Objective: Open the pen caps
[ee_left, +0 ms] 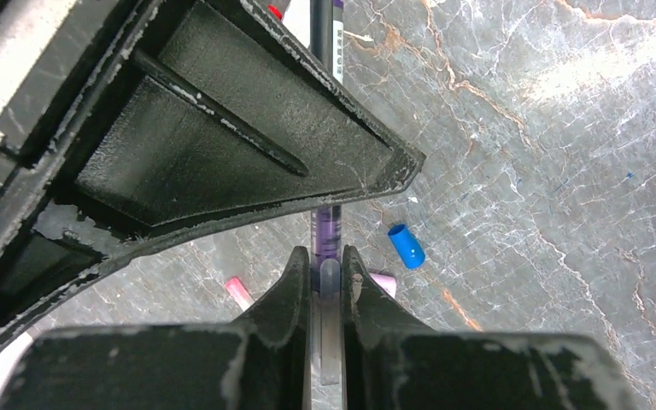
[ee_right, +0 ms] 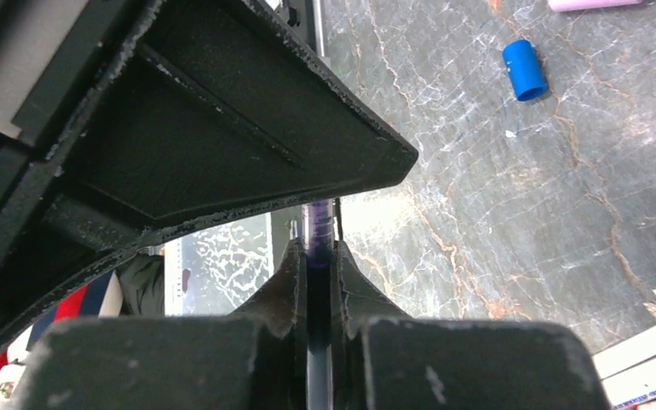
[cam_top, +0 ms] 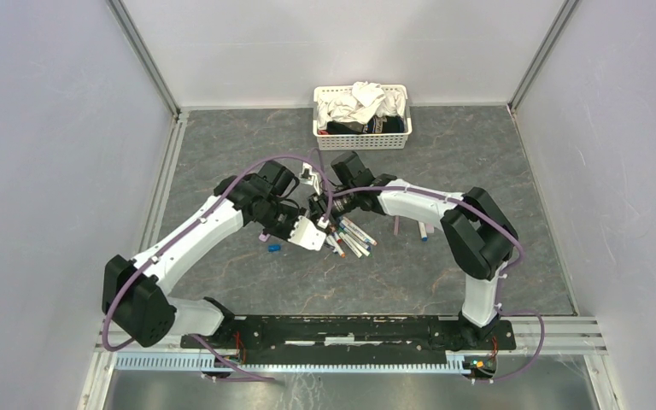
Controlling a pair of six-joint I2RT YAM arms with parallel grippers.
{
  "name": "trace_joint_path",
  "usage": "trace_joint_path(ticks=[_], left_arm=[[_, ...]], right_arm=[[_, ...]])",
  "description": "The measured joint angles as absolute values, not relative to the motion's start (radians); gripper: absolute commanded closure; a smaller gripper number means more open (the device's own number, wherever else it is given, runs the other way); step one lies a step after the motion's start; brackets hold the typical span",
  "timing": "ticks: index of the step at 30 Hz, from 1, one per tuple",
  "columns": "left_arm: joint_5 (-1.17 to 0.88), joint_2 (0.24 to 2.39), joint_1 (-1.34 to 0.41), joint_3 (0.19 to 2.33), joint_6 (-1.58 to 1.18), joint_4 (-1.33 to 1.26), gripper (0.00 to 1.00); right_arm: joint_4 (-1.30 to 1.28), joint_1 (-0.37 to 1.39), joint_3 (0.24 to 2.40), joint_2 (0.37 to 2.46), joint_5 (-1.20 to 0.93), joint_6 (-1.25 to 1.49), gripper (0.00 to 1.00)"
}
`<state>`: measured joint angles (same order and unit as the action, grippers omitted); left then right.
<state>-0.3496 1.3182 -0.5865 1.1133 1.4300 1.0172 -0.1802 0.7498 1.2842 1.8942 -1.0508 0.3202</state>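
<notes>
Both grippers meet over the table's middle, each shut on one end of the same purple pen (ee_left: 326, 229), held off the surface. In the left wrist view my left gripper (ee_left: 328, 260) pinches a pale grey end of it. In the right wrist view my right gripper (ee_right: 317, 252) pinches its dark purple part (ee_right: 318, 224). In the top view the left gripper (cam_top: 307, 219) and the right gripper (cam_top: 330, 205) are nearly touching. Loose pen caps lie below: a blue one (ee_left: 407, 246) and a pale pink one (ee_left: 383, 283). A heap of pens (cam_top: 352, 239) lies just right of the grippers.
A white basket (cam_top: 361, 140) of cloths stands at the back centre. Two more pens (cam_top: 424, 231) lie to the right of the heap. The blue cap (cam_top: 273, 248) lies left of the grippers. Grey walls close in the table on three sides.
</notes>
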Motion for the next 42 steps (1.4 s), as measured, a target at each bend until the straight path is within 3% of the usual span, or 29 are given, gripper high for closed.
trace_joint_path(ticks=[4, 10, 15, 24, 29, 33, 37, 42], left_arm=[[-0.349, 1.363, -0.553, 1.145, 1.436, 1.026, 0.98], [-0.262, 1.409, -0.333, 1.201, 1.469, 1.040, 0.98], [-0.268, 1.414, -0.323, 1.200, 1.457, 1.030, 0.98], [-0.312, 1.592, -0.323, 1.134, 1.188, 0.821, 0.97], [-0.288, 1.691, -0.323, 1.096, 1.083, 0.734, 0.89], [-0.281, 1.724, -0.323, 1.090, 1.040, 0.693, 0.83], [-0.277, 1.729, -0.323, 1.079, 1.013, 0.668, 0.65], [-0.271, 1.729, -0.322, 1.068, 0.995, 0.663, 0.52]], right_arm=[[-0.167, 0.737, 1.241, 1.863, -1.011, 0.276, 1.00], [-0.278, 0.666, 1.097, 1.792, -0.976, 0.211, 1.00], [-0.324, 0.607, 1.062, 1.744, -0.922, 0.196, 1.00], [-0.368, 0.276, 1.031, 1.508, -0.484, 0.184, 1.00], [-0.373, 0.119, 0.947, 1.434, -0.193, 0.178, 1.00], [-0.376, 0.089, 0.900, 1.441, -0.049, 0.179, 1.00], [-0.363, 0.090, 0.888, 1.486, 0.022, 0.181, 0.99], [-0.353, 0.091, 0.864, 1.526, 0.056, 0.183, 0.99]])
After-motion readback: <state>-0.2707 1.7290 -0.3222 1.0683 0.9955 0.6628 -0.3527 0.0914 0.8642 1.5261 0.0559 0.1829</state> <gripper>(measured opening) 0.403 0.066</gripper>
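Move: The left fingers hold the purple pen's cap, the right ones its body. The cap's drop spot lies about 8 cm ahead, 6 cm left and 13 cm below the left hand; the pink cap lies 3 cm ahead and 8 cm left of that hand, the blue cap 2 cm back and 5 cm left. The right hand's spot is some 14 cm ahead, 37 cm right; the pink highlighter is 12 cm ahead and 32 cm right, the white marker 11 cm ahead and 29 cm right. Pull the purple pen apart: draw the left gripper forward and left with the cap while the right pulls right and down with the body. Then lower the left some 12 cm beside the loose caps, turning it counter-clockwise, and open to let go of the cap. Swing the right, still gripping, right and forward past the highlighter, about 37 cm rightward in all, turning clockwise to point down and sinking. ##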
